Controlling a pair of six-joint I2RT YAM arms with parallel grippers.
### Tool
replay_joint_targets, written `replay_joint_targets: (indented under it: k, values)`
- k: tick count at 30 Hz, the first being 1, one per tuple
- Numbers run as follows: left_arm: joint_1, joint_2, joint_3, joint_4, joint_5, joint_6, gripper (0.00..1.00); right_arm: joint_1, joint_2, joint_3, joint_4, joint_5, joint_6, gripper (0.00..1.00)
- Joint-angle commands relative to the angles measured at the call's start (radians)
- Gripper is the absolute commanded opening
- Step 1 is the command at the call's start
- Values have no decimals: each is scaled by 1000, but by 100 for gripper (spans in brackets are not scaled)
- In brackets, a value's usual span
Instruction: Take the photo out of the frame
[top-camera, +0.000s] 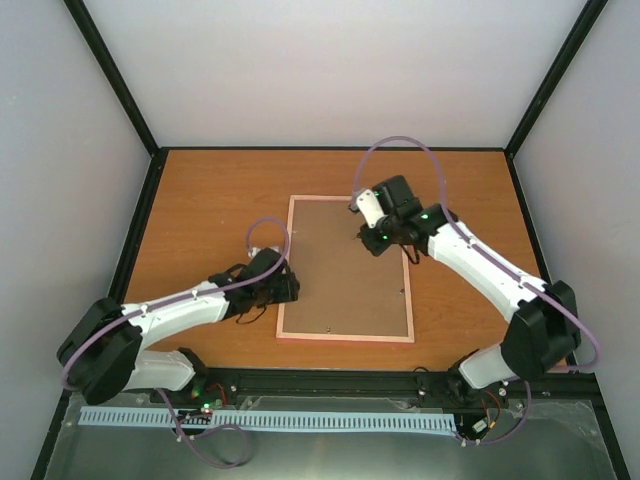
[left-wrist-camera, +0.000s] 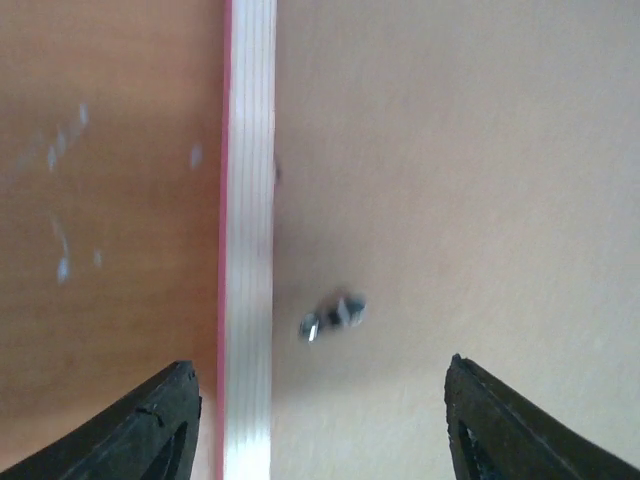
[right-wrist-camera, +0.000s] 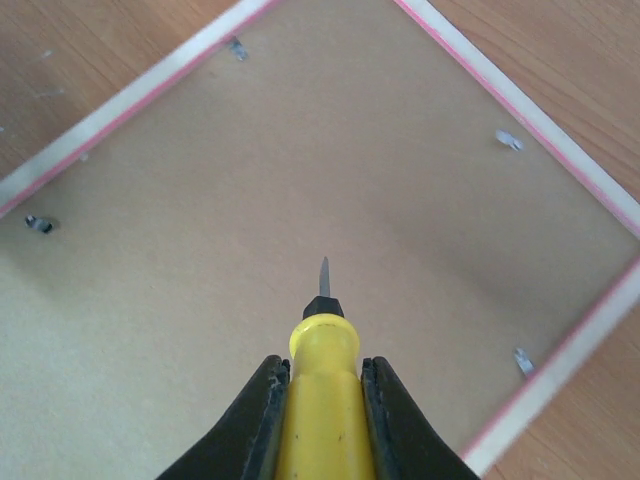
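Observation:
The pink frame (top-camera: 345, 337) lies face down mid-table, its brown backing board (top-camera: 340, 270) facing up. The photo is hidden beneath the board. My left gripper (top-camera: 285, 288) sits at the frame's left edge. In the left wrist view its jaws stand open (left-wrist-camera: 320, 362) astride the pale frame edge (left-wrist-camera: 248, 200), with a small metal clip (left-wrist-camera: 335, 315) on the board between them. My right gripper (top-camera: 378, 238) hovers over the board's upper right, shut (right-wrist-camera: 323, 362) on a yellow-handled screwdriver (right-wrist-camera: 322, 400) whose tip points down at the board (right-wrist-camera: 300, 160).
Several metal clips (right-wrist-camera: 508, 140) sit along the inner edge of the frame (right-wrist-camera: 560, 365). The wooden table (top-camera: 200, 200) is enclosed by white walls with black posts (top-camera: 115, 75) at the corners.

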Motion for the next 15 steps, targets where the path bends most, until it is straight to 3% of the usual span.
replay_joint_targets:
  k: [1, 5, 8, 15]
  values:
    - [98, 79, 124, -7, 1, 72, 67, -65, -93, -72, -1, -104, -44, 3]
    - [152, 204, 234, 18, -16, 127, 62, -96, -173, -120, 12, -132, -47, 3]
    - [170, 289, 305, 4, -19, 145, 52, -105, -212, -149, 24, -136, -54, 3]
    - [177, 395, 349, -3, -23, 157, 37, -109, -201, -155, 32, -181, -51, 3]
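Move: The left hand, open, hovers about 3 cm above the frame's left bar. The stretch it goes for lies some 10 cm ahead along that bar, level left-right and 3 cm down. The opened clip sits about 2 cm ahead and 2 cm right, the far clip on this bar 17 cm ahead and 1 cm right. From the right hand, which holds the yellow screwdriver, that stretch is about 17 cm left, 1 cm back and 15 cm below; the top-bar clip is roughly 16 cm ahead, 3 cm left. Forward along the frame's left bar goes the left hand, about 10 cm in a low hop that rises under 2 cm and sinks back, passing over the opened clip while its fingers narrow to straddle the bar without shutting. The right hand, still gripping the screwdriver above the backing board, eases right, then back, 3 to 4 cm each way and a little up, away from the left bar. ##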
